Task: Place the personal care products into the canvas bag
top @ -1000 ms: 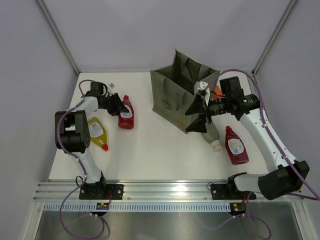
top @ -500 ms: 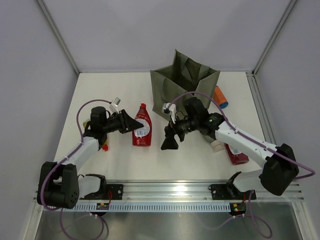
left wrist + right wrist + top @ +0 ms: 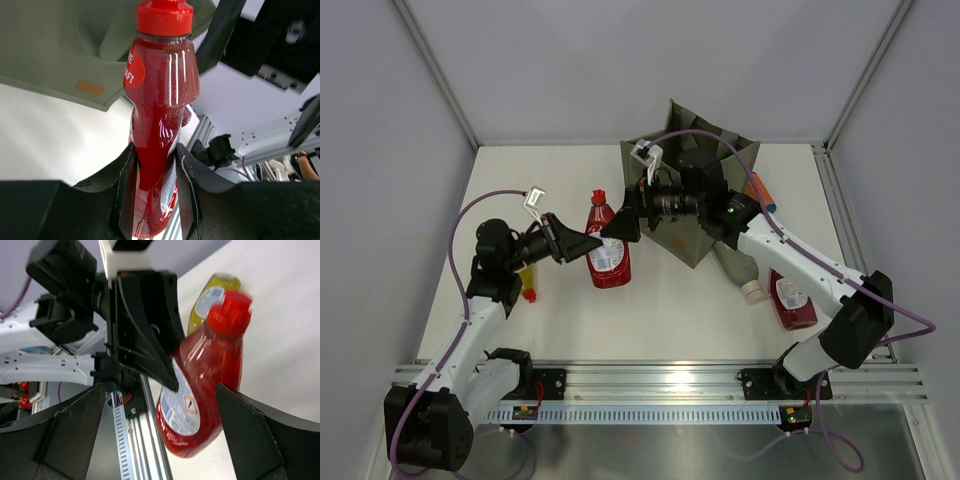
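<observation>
My left gripper [image 3: 586,243] is shut on a red bottle [image 3: 606,250] with a white label. It grips the lower body [image 3: 162,100], and the red cap points toward the back of the table. The left wrist view shows the bag's wall [image 3: 55,45] with its orange mark beyond the bottle. My right gripper [image 3: 620,228] is open, right by the bottle's neck. In the right wrist view the bottle [image 3: 205,390] sits between the wide-apart fingers [image 3: 260,440], which do not touch it. A grey-green bottle [image 3: 740,270], a dark red one [image 3: 790,298] and an orange one [image 3: 760,192] lie right of the bag.
A yellow bottle [image 3: 523,272] with a red cap lies on the table under the left arm and also shows in the right wrist view [image 3: 212,295]. The right arm reaches across the front of the bag. The aluminium rail [image 3: 650,380] runs along the near edge.
The left gripper has lifted the red bottle higher, just left of the bag. The right gripper left the bag, swung out over the table, then came up to the bottle.
</observation>
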Motion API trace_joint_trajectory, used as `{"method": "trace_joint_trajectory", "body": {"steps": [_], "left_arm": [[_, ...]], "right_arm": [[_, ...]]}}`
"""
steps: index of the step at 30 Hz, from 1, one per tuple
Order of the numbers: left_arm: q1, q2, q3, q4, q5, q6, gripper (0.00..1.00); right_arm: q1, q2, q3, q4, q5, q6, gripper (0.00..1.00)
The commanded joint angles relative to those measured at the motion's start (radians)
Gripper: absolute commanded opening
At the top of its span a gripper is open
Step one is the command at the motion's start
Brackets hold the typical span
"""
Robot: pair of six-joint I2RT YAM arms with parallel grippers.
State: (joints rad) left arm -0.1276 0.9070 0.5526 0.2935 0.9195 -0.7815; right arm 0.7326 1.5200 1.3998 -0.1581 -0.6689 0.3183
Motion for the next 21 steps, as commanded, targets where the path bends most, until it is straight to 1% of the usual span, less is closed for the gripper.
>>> {"method": "trace_joint_trajectory", "body": {"steps": [1,4,5,7,11,14,15,16,17,19,20,21], "left_arm": [[-0.006,-0.054,0.072,0.144,0.085,-0.048,0.00],[-0.006,-0.074,0.075,0.148,0.085,-0.058,0.00],[-0.006,-0.076,0.073,0.150,0.087,-0.059,0.00],[-0.007,-0.077,0.063,0.170,0.094,-0.073,0.00],[-0.010,-0.076,0.049,0.200,0.090,-0.093,0.00],[-0.033,-0.048,0.011,0.242,0.070,-0.105,0.00],[-0.041,-0.036,0.001,0.252,0.059,-0.104,0.00],[-0.047,-0.002,-0.006,0.253,0.047,-0.099,0.00],[-0.055,0.016,-0.016,0.254,0.032,-0.099,0.00],[-0.058,0.055,-0.013,0.243,0.021,-0.093,0.00],[-0.058,0.055,-0.008,0.192,0.003,-0.056,0.00],[-0.058,0.049,0.022,0.132,-0.016,-0.011,0.01]], "right_arm": [[0.011,0.009,0.076,-0.015,0.057,-0.051,1.00],[0.011,0.049,0.094,-0.034,0.034,-0.067,1.00],[0.011,0.064,0.099,-0.034,-0.034,-0.064,0.99],[0.019,0.110,0.099,-0.038,-0.076,-0.058,1.00],[0.044,0.184,0.116,-0.145,-0.054,-0.107,0.98],[0.047,0.218,0.065,-0.120,-0.060,-0.085,0.86],[0.053,0.242,0.065,-0.129,-0.067,-0.105,0.76],[0.057,0.258,0.073,-0.147,-0.063,-0.126,0.72],[0.065,0.279,0.093,-0.187,-0.025,-0.149,0.72],[0.064,0.285,0.108,-0.214,0.018,-0.200,0.72],[0.065,0.282,0.128,-0.236,0.082,-0.232,0.72],[0.065,0.264,0.131,-0.257,0.110,-0.275,0.74]]}}
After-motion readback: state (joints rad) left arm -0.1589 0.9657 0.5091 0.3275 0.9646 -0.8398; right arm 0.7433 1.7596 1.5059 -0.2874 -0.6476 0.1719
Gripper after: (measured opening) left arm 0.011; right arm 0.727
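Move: The red bottle is pinched in the left fingers, its middle some 2 cm to the right of that hand. The canvas bag stands about 13 cm ahead, 19 cm right and 12 cm below, and the yellow bottle lies roughly 20 cm left, 1 cm ahead and 22 cm below. From the open right hand the red bottle is about 3 cm left, 4 cm back and 5 cm below, the bag 12 cm ahead, 15 cm right and 16 cm below. The right hand, fingers wide and pointing left beside the red bottle's upper part, rises about 2 cm, then sinks some 10 cm past its starting height while edging forward and a little left, closing only about a quarter and ending empty. Meanwhile the left hand eases up and back about 2 cm, still with the bottle at first, and its fingers run fully shut with nothing left between them, before that hand dips some 4 cm. ##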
